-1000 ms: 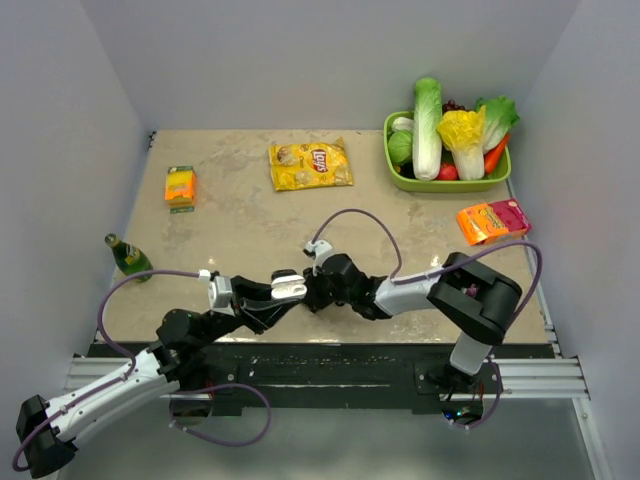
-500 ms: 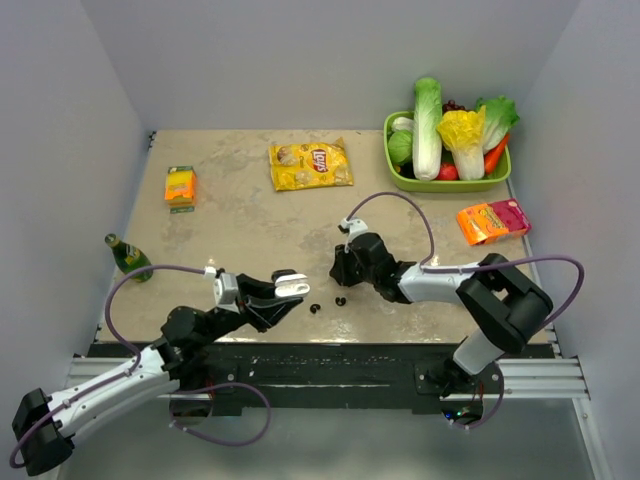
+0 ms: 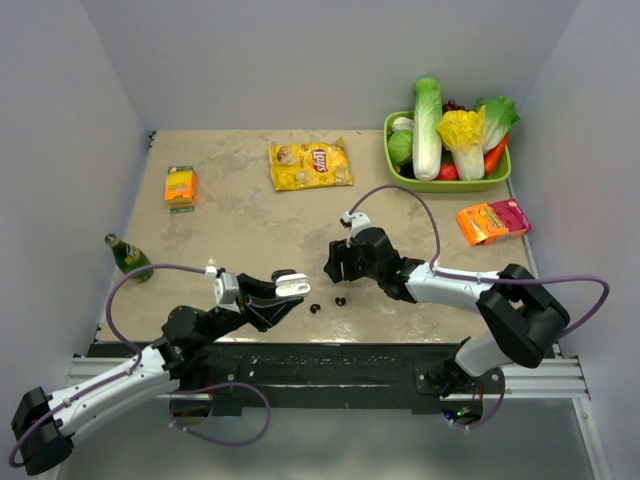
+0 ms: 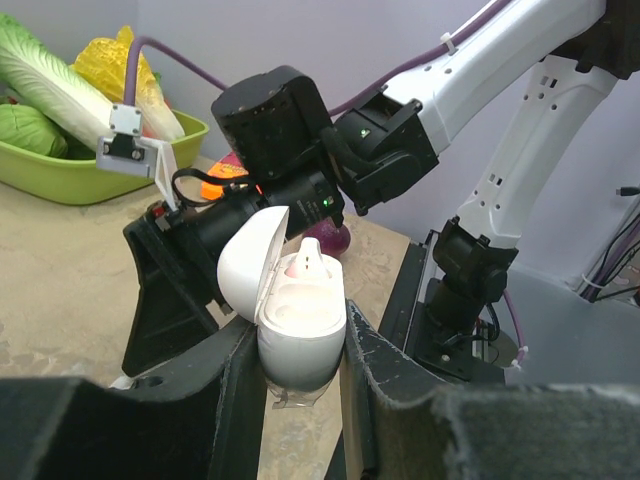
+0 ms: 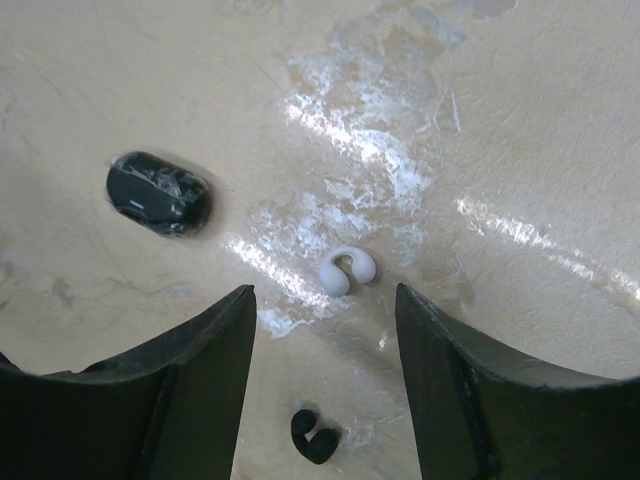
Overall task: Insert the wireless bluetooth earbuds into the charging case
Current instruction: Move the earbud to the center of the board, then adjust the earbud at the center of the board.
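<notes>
My left gripper (image 3: 288, 290) is shut on the white charging case (image 3: 290, 286), held above the table's near edge. In the left wrist view the case (image 4: 300, 325) stands upright between my fingers with its lid (image 4: 250, 262) open and one whitish earbud (image 4: 308, 262) sitting in it. My right gripper (image 3: 334, 268) is open and points down over the table. In the right wrist view a whitish earbud (image 5: 346, 270) lies just beyond my open right gripper (image 5: 322, 300), a dark earbud (image 5: 315, 436) lies between the fingers, and a dark oblong case (image 5: 158, 193) lies to the left. Two dark buds (image 3: 340, 300) show in the top view.
A yellow chips bag (image 3: 311, 165) lies at the back middle. A green basket (image 3: 450, 185) of vegetables stands at the back right, with an orange-pink packet (image 3: 492, 220) in front of it. An orange box (image 3: 180, 186) and a green bottle (image 3: 128, 256) are on the left.
My right gripper has drawn away from the case, moved right and farther back, and now hangs open over the buds. The two dark buds have come into view. The left gripper has barely moved.
</notes>
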Robot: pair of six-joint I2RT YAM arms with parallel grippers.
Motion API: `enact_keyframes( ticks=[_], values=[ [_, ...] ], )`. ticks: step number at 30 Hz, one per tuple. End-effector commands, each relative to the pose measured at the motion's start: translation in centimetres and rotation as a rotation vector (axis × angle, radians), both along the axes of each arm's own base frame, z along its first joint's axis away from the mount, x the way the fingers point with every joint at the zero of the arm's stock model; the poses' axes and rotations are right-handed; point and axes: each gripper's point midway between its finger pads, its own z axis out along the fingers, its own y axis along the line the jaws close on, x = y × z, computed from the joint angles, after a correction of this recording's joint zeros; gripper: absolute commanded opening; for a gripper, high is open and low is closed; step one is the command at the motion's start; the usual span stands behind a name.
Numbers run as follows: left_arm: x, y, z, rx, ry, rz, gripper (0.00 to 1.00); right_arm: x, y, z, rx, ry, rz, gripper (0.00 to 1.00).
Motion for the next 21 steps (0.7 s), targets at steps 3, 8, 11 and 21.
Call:
enact_keyframes(
  ticks=[3,8,11,21],
  values=[
    [0.2,0.2,1.7,-0.054,-0.039,0.013,0.00,1.5,1.1,2.6,0.033,-0.038,-0.018,0.54],
    [0.1,0.2,1.6,-0.058,-0.037,0.012,0.00,1.3,1.4,2.1,0.057,-0.001,-0.034,0.24],
    [0.1,0.3,1.5,-0.059,-0.033,0.012,0.00,1.0,0.5,1.1,0.032,0.008,-0.054,0.04],
    [0.1,0.3,1.0,-0.052,-0.027,0.010,0.00,0.8,-1.1,-2.7,-0.073,0.058,-0.098,0.00]
  ],
)
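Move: The white earbud already lies free on the board just under the right hand's open fingers: about 4 cm below, 1 cm ahead and 1 cm to the left. The black case is some 11 cm left and 1 cm back from that hand; the nearer black earbud is about 7 cm back and 2 cm right. From the left hand, still holding the white charging case, the white earbud is roughly 11 cm right, 3 cm ahead and 20 cm below. Right hand rises about 1.5 cm over the white earbud, shuts its empty fingers, then sinks some 3 cm. ##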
